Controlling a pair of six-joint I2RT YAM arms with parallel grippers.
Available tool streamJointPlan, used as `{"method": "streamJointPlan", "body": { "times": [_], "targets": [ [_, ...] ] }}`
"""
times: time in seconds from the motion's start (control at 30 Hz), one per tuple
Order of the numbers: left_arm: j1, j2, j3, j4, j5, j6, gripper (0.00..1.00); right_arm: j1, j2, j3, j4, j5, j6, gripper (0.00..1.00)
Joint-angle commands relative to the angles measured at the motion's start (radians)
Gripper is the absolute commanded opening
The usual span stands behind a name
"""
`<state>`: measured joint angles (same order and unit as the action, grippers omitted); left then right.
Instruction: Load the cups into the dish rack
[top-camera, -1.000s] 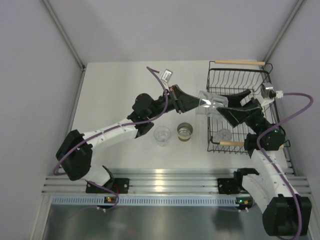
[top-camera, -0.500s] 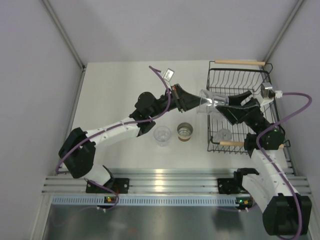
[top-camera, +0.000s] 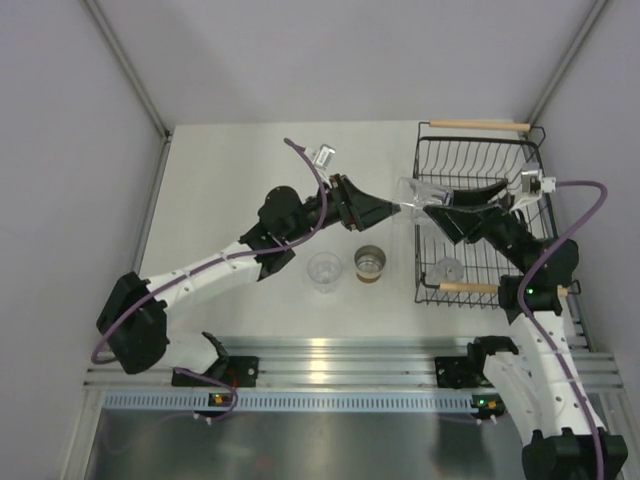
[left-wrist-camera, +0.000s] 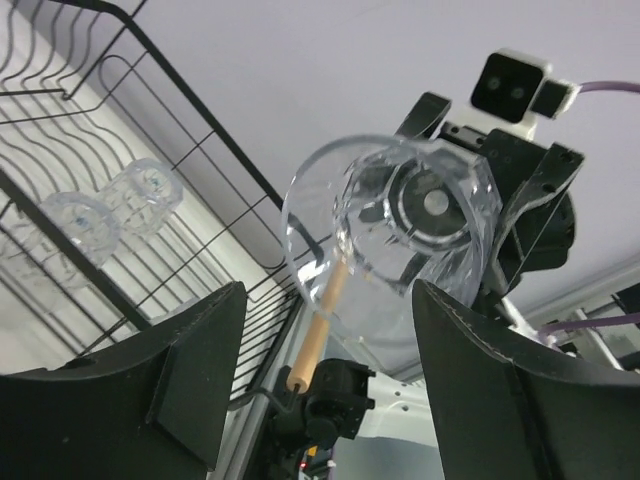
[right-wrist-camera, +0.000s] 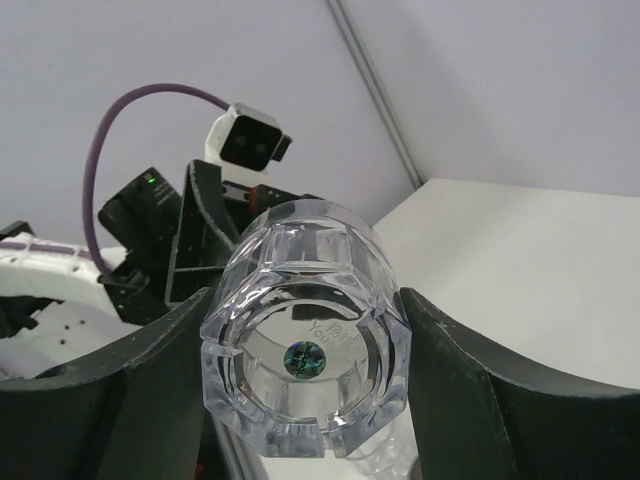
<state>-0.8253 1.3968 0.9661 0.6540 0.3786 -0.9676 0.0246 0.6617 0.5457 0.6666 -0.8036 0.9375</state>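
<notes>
A clear cup (top-camera: 414, 193) hangs on its side in the air over the left edge of the black wire dish rack (top-camera: 419, 238). My right gripper (top-camera: 438, 206) is shut on its base end; in the right wrist view the cup (right-wrist-camera: 305, 352) sits pinched between both fingers. My left gripper (top-camera: 388, 208) is open at the cup's mouth end, and in the left wrist view its fingers (left-wrist-camera: 200, 350) stand clear on either side of the cup (left-wrist-camera: 400, 230). Another clear cup (top-camera: 323, 270) and the tan-brown cup (top-camera: 371, 263) stand on the table. Three clear cups (left-wrist-camera: 80, 220) stand in the rack.
The rack has a wooden handle at its far end (top-camera: 478, 125) and one at its near end (top-camera: 466, 288). Grey walls close in the white table on three sides. A metal rail (top-camera: 330, 350) runs along the near edge by the arm bases.
The right gripper closed on the cup's base, then the left gripper opened and let go. The cup stays over the rack's left edge, now held by the right gripper alone.
</notes>
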Motion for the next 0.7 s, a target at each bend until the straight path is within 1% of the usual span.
{"method": "streamJointPlan", "body": {
  "times": [0.0,0.03,0.07,0.1,0.13,0.17,0.2,0.23,0.27,0.3,0.33,0.37,0.4,0.43,0.47,0.5,0.53,0.67],
  "targets": [
    [-0.002,-0.105,-0.033,-0.077,-0.010,0.099,0.73,0.008,-0.001,0.136,-0.287,0.092,-0.230,0.00],
    [0.000,-0.117,-0.053,-0.121,-0.015,0.112,0.73,0.008,0.006,0.161,-0.339,0.121,-0.306,0.00],
    [0.000,-0.131,-0.069,-0.137,-0.023,0.122,0.73,0.008,0.009,0.186,-0.390,0.141,-0.346,0.00],
    [0.000,-0.159,-0.082,-0.152,-0.038,0.144,0.73,0.008,0.009,0.232,-0.494,0.162,-0.383,0.00],
    [0.000,-0.173,-0.116,-0.181,-0.047,0.154,0.73,0.008,0.010,0.253,-0.540,0.211,-0.449,0.00],
    [0.000,-0.189,-0.130,-0.204,-0.061,0.167,0.73,0.008,0.010,0.275,-0.597,0.242,-0.479,0.00],
    [0.000,-0.224,-0.142,-0.230,-0.098,0.200,0.73,0.008,0.012,0.317,-0.645,0.271,-0.509,0.00],
    [0.000,-0.245,-0.156,-0.260,-0.122,0.216,0.73,0.008,0.019,0.338,-0.753,0.334,-0.560,0.00],
    [0.000,-0.263,-0.173,-0.334,-0.156,0.234,0.73,0.008,0.024,0.355,-0.800,0.369,-0.581,0.00],
    [0.000,-0.303,-0.179,-0.373,-0.187,0.269,0.73,0.008,0.033,0.390,-0.846,0.413,-0.601,0.00],
    [0.000,-0.321,-0.184,-0.413,-0.257,0.288,0.73,0.008,0.042,0.404,-0.945,0.508,-0.633,0.00],
    [0.000,-0.341,-0.191,-0.471,-0.285,0.305,0.73,0.008,0.052,0.417,-0.982,0.555,-0.647,0.00],
    [0.000,-0.372,-0.193,-0.502,-0.312,0.331,0.73,0.008,0.073,0.430,-1.021,0.595,-0.663,0.00],
    [0.000,-0.389,-0.194,-0.523,-0.360,0.340,0.73,0.008,0.087,0.434,-1.065,0.669,-0.683,0.00],
    [0.000,-0.403,-0.198,-0.560,-0.368,0.346,0.73,0.008,0.099,0.435,-1.088,0.704,-0.692,0.00],
    [0.000,-0.426,-0.201,-0.574,-0.416,0.360,0.73,0.008,0.131,0.436,-1.107,0.766,-0.700,0.00],
    [0.000,-0.435,-0.204,-0.585,-0.425,0.363,0.74,0.008,0.147,0.436,-1.145,0.794,-0.700,0.00],
    [0.000,-0.482,-0.217,-0.614,-0.454,0.380,0.74,0.008,0.202,0.409,-1.197,0.937,-0.697,0.00]
  ]
}}
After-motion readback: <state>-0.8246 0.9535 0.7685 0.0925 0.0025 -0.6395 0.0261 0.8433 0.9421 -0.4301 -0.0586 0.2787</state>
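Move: The right gripper holds the clear cup; the dish rack's middle lies about 18 cm ahead, 18 cm to its right and 30 cm below. Three cups already lie there: one 15 cm ahead and 8 cm right, another 12 cm right of that, the third 5 cm ahead and 10 cm right. From the empty left gripper the last clear cup stands 12 cm left, 2 cm ahead and 30 cm down, the steel cup almost straight below, 4 cm ahead. Carry the held cup with the right gripper to the right, down and forward over the dish rack, some 12 cm rightward, dropping only in the second half; keep the pinch while swinging the wrist clockwise until the fingers point forward and dip. Meanwhile draw the already open left gripper left and down towards the last clear cup, about 11 cm leftward, tipping its fingers down and turning them counter-clockwise. ##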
